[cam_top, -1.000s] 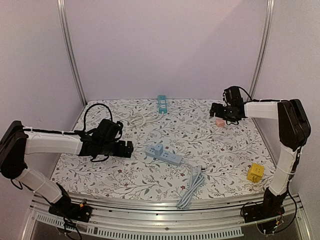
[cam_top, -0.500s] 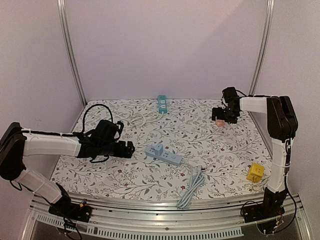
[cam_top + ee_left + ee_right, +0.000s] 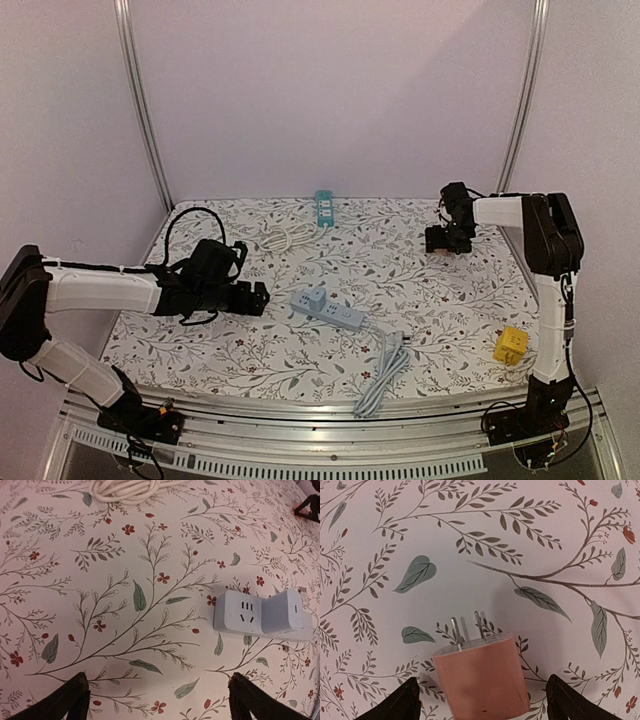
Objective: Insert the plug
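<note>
A pink plug (image 3: 480,677) lies on the floral tablecloth, its two metal prongs pointing away from the right wrist camera. My right gripper (image 3: 482,700) is open, with a finger on each side of the plug and a gap on both sides. From above, that gripper (image 3: 443,240) covers the plug at the back right. A grey-blue power strip (image 3: 327,308) lies mid-table with a cube adapter (image 3: 285,611) in it and a free socket (image 3: 245,611) beside the adapter. My left gripper (image 3: 255,298) hovers open to its left, its jaws (image 3: 159,697) holding nothing.
A teal power strip (image 3: 323,208) and a coiled white cable (image 3: 288,238) lie at the back. A yellow plug (image 3: 511,345) sits near the front right. The grey strip's cable (image 3: 385,372) runs to the front edge. Metal posts stand at the back corners.
My right gripper has come down around the pink plug, which showed beside it before, and its elbow has moved in towards the left. The left gripper has barely shifted.
</note>
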You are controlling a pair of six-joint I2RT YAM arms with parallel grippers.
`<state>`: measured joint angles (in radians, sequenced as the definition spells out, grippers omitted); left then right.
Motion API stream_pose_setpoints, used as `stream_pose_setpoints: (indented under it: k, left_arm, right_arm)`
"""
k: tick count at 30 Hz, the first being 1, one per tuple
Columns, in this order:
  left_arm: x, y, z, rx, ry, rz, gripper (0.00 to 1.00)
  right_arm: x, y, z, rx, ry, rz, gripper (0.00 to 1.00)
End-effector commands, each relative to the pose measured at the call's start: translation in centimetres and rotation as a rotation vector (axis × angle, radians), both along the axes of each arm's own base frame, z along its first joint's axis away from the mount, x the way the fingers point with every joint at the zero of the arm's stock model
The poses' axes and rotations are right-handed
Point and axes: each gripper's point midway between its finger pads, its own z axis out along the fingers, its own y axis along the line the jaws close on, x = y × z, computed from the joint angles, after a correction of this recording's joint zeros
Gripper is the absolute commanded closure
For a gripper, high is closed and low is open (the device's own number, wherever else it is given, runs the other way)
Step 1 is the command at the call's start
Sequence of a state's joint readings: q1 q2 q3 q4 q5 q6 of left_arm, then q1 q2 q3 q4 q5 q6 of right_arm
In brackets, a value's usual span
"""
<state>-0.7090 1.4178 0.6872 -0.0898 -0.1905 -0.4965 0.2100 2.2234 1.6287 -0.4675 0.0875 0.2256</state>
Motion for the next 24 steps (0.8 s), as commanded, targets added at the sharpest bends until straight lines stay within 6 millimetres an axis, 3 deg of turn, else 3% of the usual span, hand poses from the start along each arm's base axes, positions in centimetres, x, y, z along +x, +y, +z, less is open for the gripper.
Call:
stream_pose_setpoints:
  k: [1,5,9,20,24]
  left_arm:
    - [-0.2,-0.4,-0.4,0.02,0.002,-0.026,0.04]
    - [-0.1,-0.4,-0.6,0.033,0.006,-0.025,0.04]
    - [0.1,-0.4,-0.8,0.044,0.007,-0.024,0.04]
    - [0.5,0.4,-0.8,0.093,-0.004,-0.002,0.04]
    - [0.5,0.8,-0.5,0.102,-0.014,0.008,0.05]
  right_arm:
    - [0.2,-0.8,-1.4,-0.048,0.03,0.008,0.17]
    - [0.5,-1.0,-1.7,-0.07,0.029,0.01,0.24]
    - [0.5,-1.0,-1.7,-0.07,0.03,0.019,0.43]
    - [1.1,-0.8,-0.7,-0.062,-0.003,0.027,0.74]
    - [1.2,-0.5,0.6,-0.049,-0.022,0.025,0.78]
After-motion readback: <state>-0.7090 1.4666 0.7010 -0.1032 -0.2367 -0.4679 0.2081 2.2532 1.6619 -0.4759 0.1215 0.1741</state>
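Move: The pink plug lies almost between my right hand's open fingers, some 1 cm farther out, 1 cm to the right and 1 cm below. About level in height with it, the white power strip is about 22 cm back and 39 cm left of that hand, the yellow plug about 35 cm back and 13 cm right, and the teal strip some 19 cm farther out and 41 cm left. From my left hand the pink plug is roughly 23 cm ahead, 60 cm right and 6 cm lower. I close my right fingers on the sides of the pink plug, from nearly wide open to about half, where the plug's body stops them and I keep the pinch. While closing, the right hand eases about 1 cm forward and right and a touch lower over the plug, then stands still. My left hand, open and empty, just sinks about a centimetre. ##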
